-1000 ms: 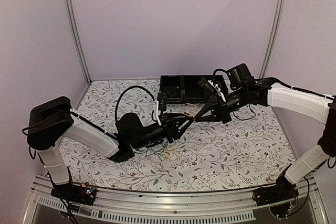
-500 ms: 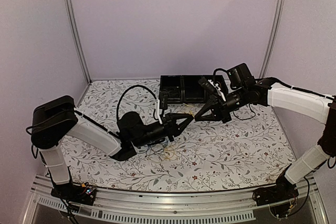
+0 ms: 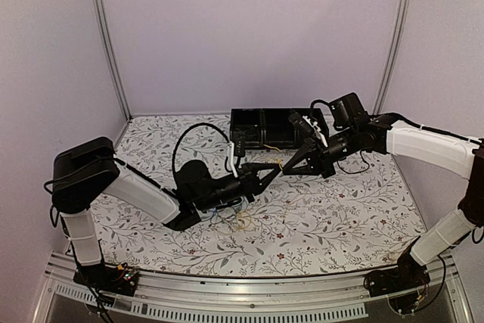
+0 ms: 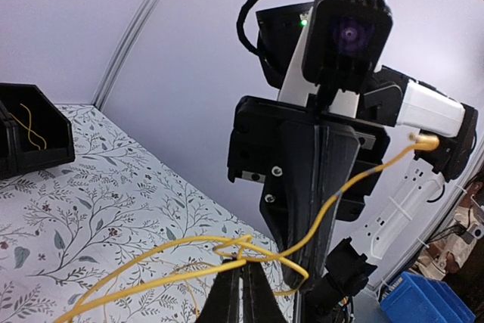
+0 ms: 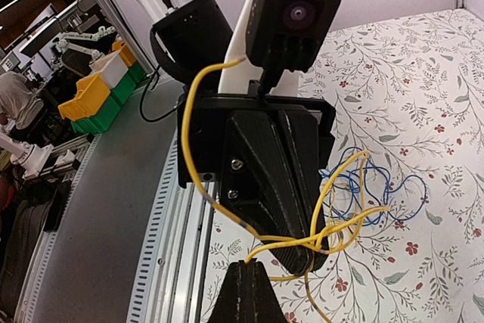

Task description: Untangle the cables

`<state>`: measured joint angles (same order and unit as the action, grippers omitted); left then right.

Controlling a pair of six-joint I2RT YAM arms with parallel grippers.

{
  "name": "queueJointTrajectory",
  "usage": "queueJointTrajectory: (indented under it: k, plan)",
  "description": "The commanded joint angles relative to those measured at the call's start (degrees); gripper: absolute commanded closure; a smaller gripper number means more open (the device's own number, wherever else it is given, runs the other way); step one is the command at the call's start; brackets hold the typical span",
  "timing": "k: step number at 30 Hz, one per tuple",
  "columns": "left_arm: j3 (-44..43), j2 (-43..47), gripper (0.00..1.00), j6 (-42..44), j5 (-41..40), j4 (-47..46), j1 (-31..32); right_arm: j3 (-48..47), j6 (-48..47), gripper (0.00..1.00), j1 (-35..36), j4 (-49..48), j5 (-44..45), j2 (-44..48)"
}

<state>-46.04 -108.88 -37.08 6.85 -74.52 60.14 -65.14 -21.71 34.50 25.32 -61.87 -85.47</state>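
A knotted yellow cable (image 3: 280, 163) is held in the air between my two grippers, above the middle of the table. My left gripper (image 3: 272, 171) is shut on the yellow cable (image 4: 159, 256), which crosses its tips (image 4: 243, 264) beside the knot. My right gripper (image 3: 286, 169) faces it tip to tip and is shut on an end of the same cable (image 5: 302, 241) at its tips (image 5: 248, 265). Thin blue cables (image 5: 382, 187) lie in loops on the table under the left gripper. A pale loop (image 3: 242, 222) lies nearer the front.
A black divided tray (image 3: 261, 112) stands at the back of the floral table, just behind both grippers. One of its compartments (image 4: 54, 140) holds a short yellow cable (image 4: 30, 128). The left arm's thick black cable (image 3: 189, 132) arches above its wrist.
My left gripper has closed on the yellow cable, and the left arm has shifted slightly right. The right gripper has stayed shut in the same place.
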Motion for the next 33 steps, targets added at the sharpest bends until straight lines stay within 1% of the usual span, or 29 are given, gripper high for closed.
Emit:
queueJointTrajectory:
  k: [1,10,16,18,20,21,22,23,25,29,33]
  plan:
    - [-0.4,-1.2,1.00,-1.1,-3.9,1.0,-2.5,0.5,-0.9,1.00,0.5,1.4,-5.2,2.5]
    - [3.3,-2.2,1.00,-5.3,-6.6,3.7,-6.3,-0.6,-5.4,1.00,0.5,6.2,-10.0,4.7]
    - [6.2,-4.8,0.99,-9.7,-6.3,0.5,-8.3,-0.3,-6.0,1.00,0.3,6.4,-9.6,5.4]
    - [7.0,-4.9,0.99,-9.8,-5.7,-1.3,-8.4,-0.1,-5.4,1.00,0.3,5.0,-7.3,5.0]
    - [7.3,-4.7,1.00,-9.6,-4.9,-2.2,-8.4,0.5,-3.3,1.00,0.3,1.1,-0.7,4.4]
    - [7.5,-4.7,1.00,-9.6,-4.7,-2.6,-8.4,1.0,0.1,0.96,0.3,-0.7,3.4,4.2]
    - [7.6,-4.5,1.00,-9.3,-4.3,-3.0,-8.3,1.3,1.8,0.86,0.3,-2.0,7.5,3.7]
    - [7.7,-4.4,1.00,-9.1,-4.0,-3.3,-8.3,1.2,2.6,0.78,0.2,-2.6,10.3,3.1]
    - [7.5,-3.8,1.00,-8.4,-3.9,-2.8,-7.9,0.3,3.1,0.68,0.3,-2.2,11.8,0.9]
    - [5.9,-1.6,1.00,-4.3,-4.9,1.7,-5.9,-3.3,4.2,0.61,0.9,-0.1,11.1,-4.5]
    - [4.3,0.6,1.00,-0.8,-6.7,6.9,-3.8,-6.2,4.0,0.56,2.1,1.8,10.9,-8.8]
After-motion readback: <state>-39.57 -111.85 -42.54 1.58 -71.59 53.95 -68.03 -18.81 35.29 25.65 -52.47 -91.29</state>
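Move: My left fingertips pinch a tangled yellow loop, and my right fingertips are shut on its other side; the loop lies some 3 cm left and 2 cm ahead of the right hand. The blue cable bundle lies on the table, about 15 cm left of my left hand, level with it fore-and-aft and some 20 cm below. The black tray stands around 35 cm ahead of that hand, 5 cm to its right and 17 cm lower. I pull the yellow loop apart between my shut grippers; after barely moving, my left hand darts about 9 cm down, 7 forward and 6 left, turning slightly counter-clockwise, then eases back a little, keeping its pinch. My right hand jerks a few centimetres back and up, then opens nearly halfway while reversing forward and down past its starting height, its hold on the cable ended. ##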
